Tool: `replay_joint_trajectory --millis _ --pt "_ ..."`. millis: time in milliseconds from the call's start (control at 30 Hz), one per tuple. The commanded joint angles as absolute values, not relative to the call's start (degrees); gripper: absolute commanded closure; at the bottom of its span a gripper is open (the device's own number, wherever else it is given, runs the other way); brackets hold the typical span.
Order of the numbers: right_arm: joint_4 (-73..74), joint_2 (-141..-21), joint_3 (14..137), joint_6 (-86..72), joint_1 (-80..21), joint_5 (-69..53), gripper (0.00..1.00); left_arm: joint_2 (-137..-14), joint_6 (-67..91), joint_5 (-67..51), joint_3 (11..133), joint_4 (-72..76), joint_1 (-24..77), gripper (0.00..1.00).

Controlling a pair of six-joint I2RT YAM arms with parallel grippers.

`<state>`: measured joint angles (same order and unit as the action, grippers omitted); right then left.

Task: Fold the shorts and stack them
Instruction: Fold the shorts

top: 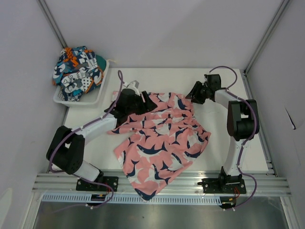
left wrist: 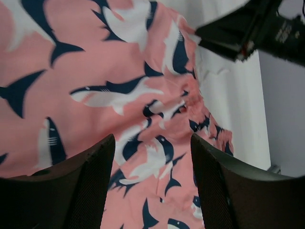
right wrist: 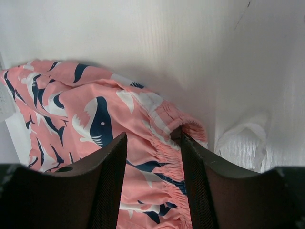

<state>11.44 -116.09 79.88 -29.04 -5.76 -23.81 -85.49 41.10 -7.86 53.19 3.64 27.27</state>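
The pink shark-print shorts point(top: 162, 138) lie spread on the white table point(top: 228, 143), one leg hanging over the near edge. My left gripper point(top: 138, 102) hovers open over their upper left part, pink fabric point(left wrist: 119, 95) showing under its fingers point(left wrist: 102, 162). My right gripper point(top: 195, 93) is open at their upper right corner, and the gathered waistband point(right wrist: 164, 148) runs between its fingers point(right wrist: 116, 157) without being pinched. The teal, orange and navy patchwork shorts point(top: 78, 71) are bunched in a basket at the back left.
The white basket point(top: 90, 99) stands at the table's back left corner against the wall. White walls and metal frame posts enclose the table on three sides. The right gripper point(left wrist: 248, 28) shows in the left wrist view, close to the shorts' edge.
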Motion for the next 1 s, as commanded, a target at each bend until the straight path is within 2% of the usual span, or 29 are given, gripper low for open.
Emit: replay_joint_trajectory --millis 0,267,333,433,467,567,667,967 --pt "8.26 -117.77 82.44 -30.41 -5.54 -23.99 0.48 -87.62 41.57 -7.12 54.22 6.15 31.72 0.32" --pt "7.12 -120.14 85.43 -31.29 -5.54 -24.52 0.48 -94.65 41.84 -8.35 56.59 8.88 43.93 0.33" --pt "6.33 -120.58 85.78 -31.64 -5.54 -24.96 0.51 -95.71 42.01 -8.52 57.04 8.7 47.44 0.33" --pt "4.93 -120.76 85.87 -32.52 -5.54 -25.92 0.68 -97.38 43.41 -8.96 56.26 9.75 50.26 0.33" --pt "4.57 -121.02 85.87 -32.95 -5.45 -26.1 0.77 -97.82 43.77 -9.31 55.9 10.28 50.71 0.33" --pt "2.38 -121.29 85.17 -34.71 -5.1 -26.98 0.94 -99.14 44.38 -9.85 54.76 11.86 53.25 0.33" --pt "-1.65 -121.55 84.11 -37.26 -4.4 -28.38 1.0 -101.33 44.21 -8.79 55.02 11.25 56.51 0.34" --pt "-6.77 -124.8 84.99 -42.01 -1.93 -33.22 1.0 -109.32 45.53 -8.7 57.21 10.73 61.78 0.35"
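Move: The near right edge of the shorts' leg lies roughly 22 cm back, 23 cm to the right and 12 cm below my open left hand. From that hand, the leg's outer right corner is about 11 cm back and 32 cm right, at much the same depth. My right hand, half open, hovers at the waistband's right corner, about 2 cm ahead, 1 cm left and 2 cm below; the leg's outer right corner sits some 18 cm back and 11 cm right of it. I sweep my left hand back and to the right over the shorts, some 26 cm, sinking about 12 cm towards the near right edge of the leg and swinging clockwise some 30 degrees, fingers staying open. Meanwhile my right hand eases forward, closes fully to pinch the waistband's right corner, then keeps drawing it forward, about 5 cm in all, rolling slightly left side up. ##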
